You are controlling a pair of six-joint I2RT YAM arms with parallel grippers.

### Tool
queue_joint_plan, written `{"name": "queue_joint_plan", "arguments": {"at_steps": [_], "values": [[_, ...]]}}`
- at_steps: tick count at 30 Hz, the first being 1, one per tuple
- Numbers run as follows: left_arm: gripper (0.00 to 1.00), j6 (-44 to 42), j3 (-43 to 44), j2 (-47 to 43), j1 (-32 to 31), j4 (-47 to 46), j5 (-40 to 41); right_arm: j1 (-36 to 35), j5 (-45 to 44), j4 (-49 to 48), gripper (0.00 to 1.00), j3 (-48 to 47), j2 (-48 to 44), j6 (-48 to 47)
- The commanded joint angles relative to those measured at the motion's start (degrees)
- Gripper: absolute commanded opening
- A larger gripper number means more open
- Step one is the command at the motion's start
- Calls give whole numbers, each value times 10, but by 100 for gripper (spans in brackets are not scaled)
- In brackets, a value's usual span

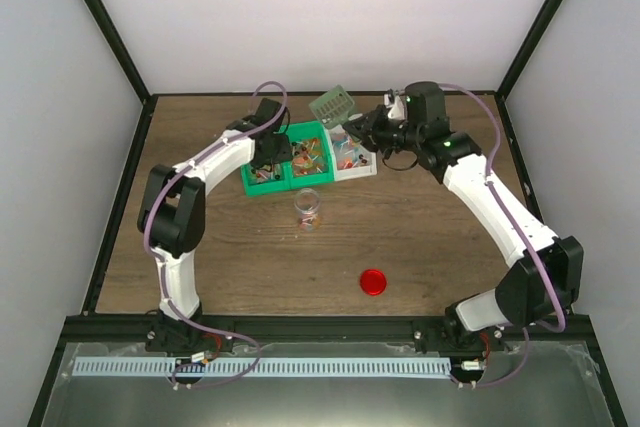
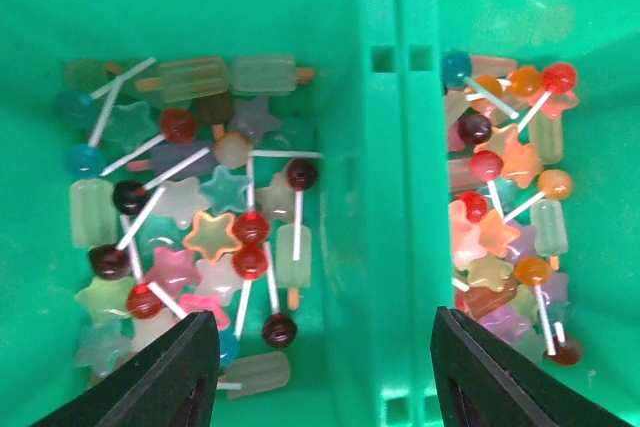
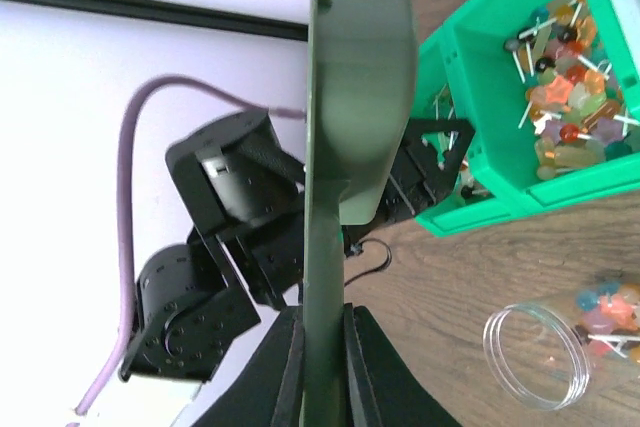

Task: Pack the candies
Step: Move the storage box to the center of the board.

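The candies are tiny lollipops, stars and ice-lolly shapes lying in a green two-compartment bin. They fill its left compartment and its right one. My left gripper hangs open low over the bin, one finger on each side of the dividing wall, with nothing between them. My right gripper is shut on the handle of a flat grey-green scoop, held up in the air behind the bins. A small clear jar on the table holds a few candies.
A white bin with more sweets sits against the green bin's right side. A round red lid lies on the wooden table towards the front. Walls close off the back and both sides.
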State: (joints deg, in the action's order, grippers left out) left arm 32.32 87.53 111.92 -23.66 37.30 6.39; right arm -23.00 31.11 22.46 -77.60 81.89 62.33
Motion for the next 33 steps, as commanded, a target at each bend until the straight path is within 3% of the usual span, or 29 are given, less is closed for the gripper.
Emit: {"name": "queue_joint_plan", "arguments": {"at_steps": [1,7,22,33], "values": [[60,4,37,30,-10,17,-15,2,51,-34,1,27,-3,15],[60,7,60,67,-22,20,-29,9,73,-37,1,46,6,4],[23,-15,181,149,-72,59,-48,54,107,-18,1,64,2,-20],[22,-9,297,221,-107,96,-79,96,98,7,1,95,-31,-18]]}}
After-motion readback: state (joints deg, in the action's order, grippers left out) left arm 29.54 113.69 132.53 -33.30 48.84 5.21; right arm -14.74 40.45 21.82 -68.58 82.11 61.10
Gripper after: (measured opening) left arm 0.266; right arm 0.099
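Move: The green storage box's divider, between its left and middle candy compartments, is about 4 cm to the left hand's right and 4 cm below, level with it front to back. The white section sits some 18 cm to the right, 6 cm below. The candy jar stands about 14 cm back and 8 cm right. From the right hand, still holding the scoop, the divider is roughly 9 cm ahead, 12 cm left and 26 cm down. Right and down goes the left hand, about 4 cm each way, its fingers closing from either side to pinch the green divider between the left and middle compartments; keeping that grip, it drags the box some 7 cm further right while turning about 10 degrees clockwise. The right hand, still gripping the scoop, sinks about 6 cm, then also shifts 4 cm right as it goes. ##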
